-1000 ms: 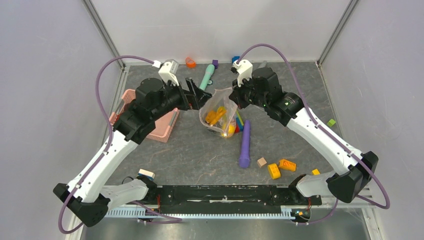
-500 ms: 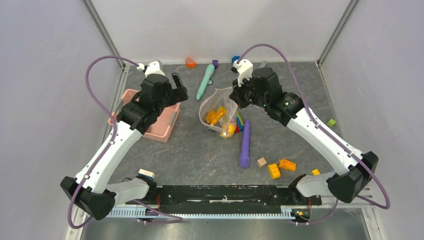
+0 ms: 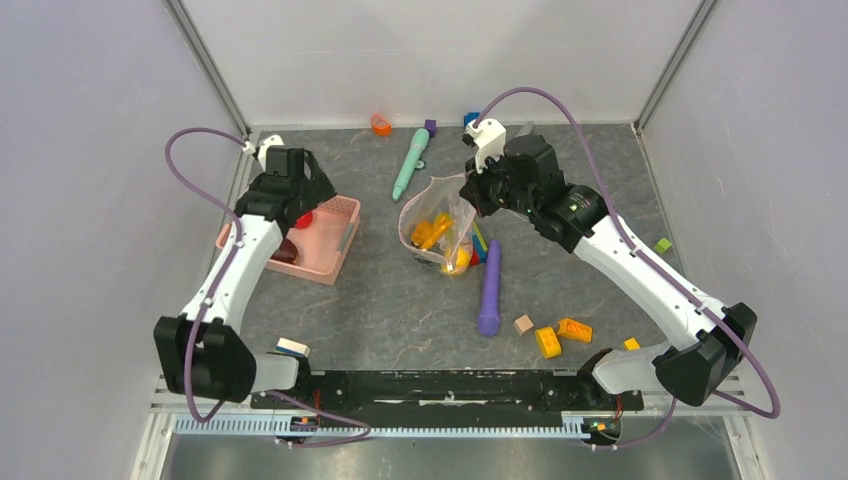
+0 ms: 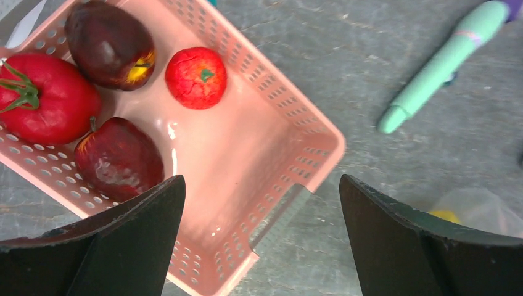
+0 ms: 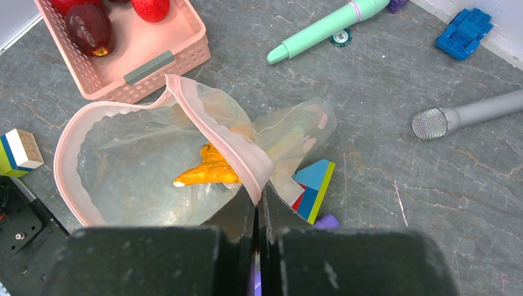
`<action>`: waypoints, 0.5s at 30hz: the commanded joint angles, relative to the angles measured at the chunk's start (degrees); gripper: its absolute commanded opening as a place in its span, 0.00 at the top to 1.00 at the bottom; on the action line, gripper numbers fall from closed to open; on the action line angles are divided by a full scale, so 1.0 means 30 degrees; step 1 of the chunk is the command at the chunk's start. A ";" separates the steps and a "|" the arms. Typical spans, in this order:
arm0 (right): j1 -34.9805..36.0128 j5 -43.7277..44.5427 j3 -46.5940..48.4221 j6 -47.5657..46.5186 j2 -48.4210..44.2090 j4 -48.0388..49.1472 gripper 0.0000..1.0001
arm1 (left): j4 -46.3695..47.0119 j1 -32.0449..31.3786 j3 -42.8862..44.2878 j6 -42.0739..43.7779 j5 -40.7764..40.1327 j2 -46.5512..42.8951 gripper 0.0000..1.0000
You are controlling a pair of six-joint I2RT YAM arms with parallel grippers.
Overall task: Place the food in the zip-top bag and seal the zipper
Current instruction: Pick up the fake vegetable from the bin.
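Observation:
The clear zip-top bag stands mid-table with its mouth held wide. My right gripper is shut on the bag's pink zipper strip; from above, that gripper is at the bag's right rim. Yellow-orange food lies inside the bag. More food sits in the pink basket: a red tomato, two maroon apples and a small red fruit. My left gripper hangs open above the basket's right end, holding nothing.
A teal marker lies behind the bag and a purple stick to its front right. A multicoloured block rests against the bag. Orange blocks are scattered at front right. A grey microphone lies at the far edge.
My left arm has swung away from the bag's mouth, leftward, and now hovers over the pink basket. The right gripper and the bag have stayed put.

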 commanded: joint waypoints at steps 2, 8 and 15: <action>-0.0006 0.0286 0.0152 -0.0271 -0.0319 0.0451 1.00 | 0.1334 0.0740 -0.0493 0.1550 -0.1674 0.1567 0.00; -0.0002 0.0315 0.0163 -0.0216 -0.0385 0.0335 1.00 | 0.1778 0.1418 -0.0356 0.2652 -0.2130 0.4163 0.00; 0.0014 0.0645 -0.0055 -0.0101 -0.0544 0.0173 1.00 | 0.2815 0.1912 -0.0351 0.3570 -0.1544 0.5857 0.00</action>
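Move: The small red vegetable in the pink bin lies about 4 cm ahead of the left hand, 4 cm to its left and some 17 cm below. At that lower level, the far eggplant is about 5 cm ahead and 13 cm left of this hand, the near eggplant 4 cm back and 9 cm left, and the big tomato 1 cm back and 17 cm left. From the right hand, which keeps the bag's rim, the small red vegetable lies some 38 cm left, 9 cm ahead and 26 cm below. Down into the bin space, some 10 cm, the left hand sinks steadily towards the small red vegetable, sliding about 4.5 cm to its left on the way. The wrist tips the fingers steeper towards the bin floor by 15 degrees or so, with a slight roll; the fingers stay wide open and touch nothing yet. ##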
